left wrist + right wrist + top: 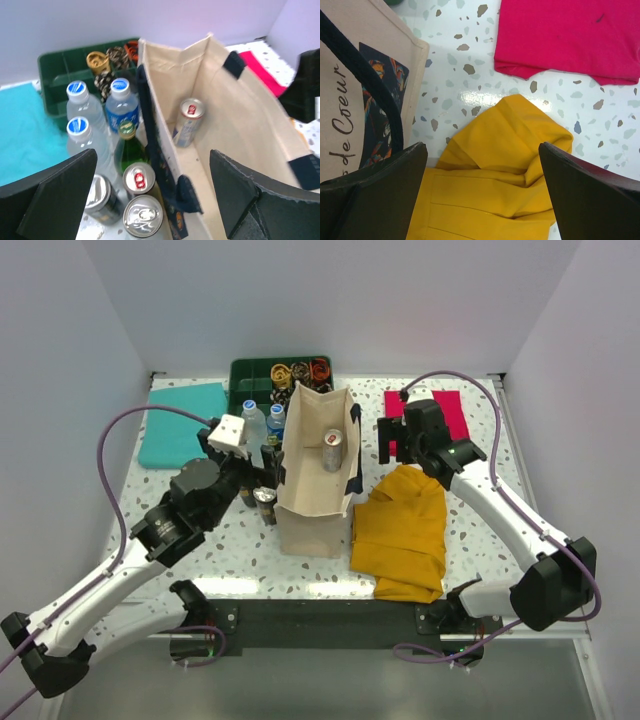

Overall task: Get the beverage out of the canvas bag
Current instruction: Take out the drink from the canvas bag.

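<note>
The canvas bag stands upright and open at the table's middle, cream with navy handles. One beverage, a silver can with a red tab, stands inside on the bag's floor. My left gripper is at the bag's left rim, open; in the left wrist view its fingers straddle the left wall and navy handle, holding nothing. My right gripper hovers right of the bag, open and empty, above the mustard-yellow cloth. The bag's printed outer side shows at the left of the right wrist view.
Left of the bag stand water bottles, a green glass bottle and several cans. A green tray sits behind them. A teal cloth lies far left, a pink cloth far right, the yellow cloth right of the bag.
</note>
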You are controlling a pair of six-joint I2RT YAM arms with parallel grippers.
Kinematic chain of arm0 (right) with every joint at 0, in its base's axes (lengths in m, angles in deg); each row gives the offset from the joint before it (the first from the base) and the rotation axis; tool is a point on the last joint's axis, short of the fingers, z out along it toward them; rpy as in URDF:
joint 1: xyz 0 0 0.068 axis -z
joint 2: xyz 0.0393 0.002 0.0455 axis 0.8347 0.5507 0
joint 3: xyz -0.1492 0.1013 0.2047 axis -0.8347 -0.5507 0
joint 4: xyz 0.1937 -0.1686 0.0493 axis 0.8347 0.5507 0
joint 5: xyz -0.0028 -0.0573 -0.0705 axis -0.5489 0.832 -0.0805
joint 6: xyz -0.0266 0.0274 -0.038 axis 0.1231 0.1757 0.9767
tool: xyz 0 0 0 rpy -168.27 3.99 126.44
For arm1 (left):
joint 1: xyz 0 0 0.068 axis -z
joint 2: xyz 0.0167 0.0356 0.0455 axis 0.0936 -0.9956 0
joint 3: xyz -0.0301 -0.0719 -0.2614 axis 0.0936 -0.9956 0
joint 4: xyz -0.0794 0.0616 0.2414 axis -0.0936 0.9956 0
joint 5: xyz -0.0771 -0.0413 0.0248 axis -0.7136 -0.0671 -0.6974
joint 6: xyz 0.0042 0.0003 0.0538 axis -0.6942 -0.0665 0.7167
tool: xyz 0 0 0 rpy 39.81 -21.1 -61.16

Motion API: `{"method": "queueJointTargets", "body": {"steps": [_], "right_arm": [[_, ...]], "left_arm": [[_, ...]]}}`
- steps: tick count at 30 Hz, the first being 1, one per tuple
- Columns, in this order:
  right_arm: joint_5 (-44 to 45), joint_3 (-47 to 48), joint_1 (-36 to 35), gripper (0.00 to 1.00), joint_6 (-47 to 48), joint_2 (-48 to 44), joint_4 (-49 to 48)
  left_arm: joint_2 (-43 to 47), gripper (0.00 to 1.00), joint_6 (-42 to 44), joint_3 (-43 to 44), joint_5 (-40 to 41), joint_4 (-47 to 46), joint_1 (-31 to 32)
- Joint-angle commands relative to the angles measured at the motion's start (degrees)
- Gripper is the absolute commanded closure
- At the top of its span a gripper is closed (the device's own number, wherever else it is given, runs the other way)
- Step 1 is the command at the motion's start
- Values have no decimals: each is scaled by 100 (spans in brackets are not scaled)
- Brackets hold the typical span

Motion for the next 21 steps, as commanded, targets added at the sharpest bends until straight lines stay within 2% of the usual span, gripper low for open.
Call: {"method": "queueJointTargets", "body": {"steps": [1, 10, 17, 21], "right_arm": [[212, 41, 9, 2, -8, -264, -90], [449, 112, 9, 2, -8, -387, -46], [634, 243, 18, 2, 89, -396, -46], [616, 296, 9, 2, 62, -404, -20]], "left_arm": [[-354, 0, 482, 732, -833, -99, 22], [-1636, 0, 1054, 1515, -2186, -362, 22], [-2771, 0, 1388, 2165, -2723, -221, 22], [-3316, 0, 1257, 2376, -2680, -266, 22]]}}
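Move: From the left gripper, the last can in the canvas bag stands about 16 cm to the right, 9 cm ahead and some 20 cm lower. The bag's left rim runs between, its middle about 13 cm to the right, level with the hand. A silver can already out stands almost straight below, 20 cm down and 2 cm back; the green bottle is 7 cm ahead and 2 cm right. From the right gripper, the can lies 15 cm left, 1 cm ahead and 10 cm down. Swing the left gripper about 13 cm right over the bag's left rim towards the can inside, easing some 4 cm forward. Rise nearly 4 cm first, then sink about 5 cm over the bag's mouth, turning the hand some 25 degrees clockwise with its left side lifting and the fingers kept wide open. Lift the empty right gripper about 2 cm, drifting slightly right, away from the bag. ##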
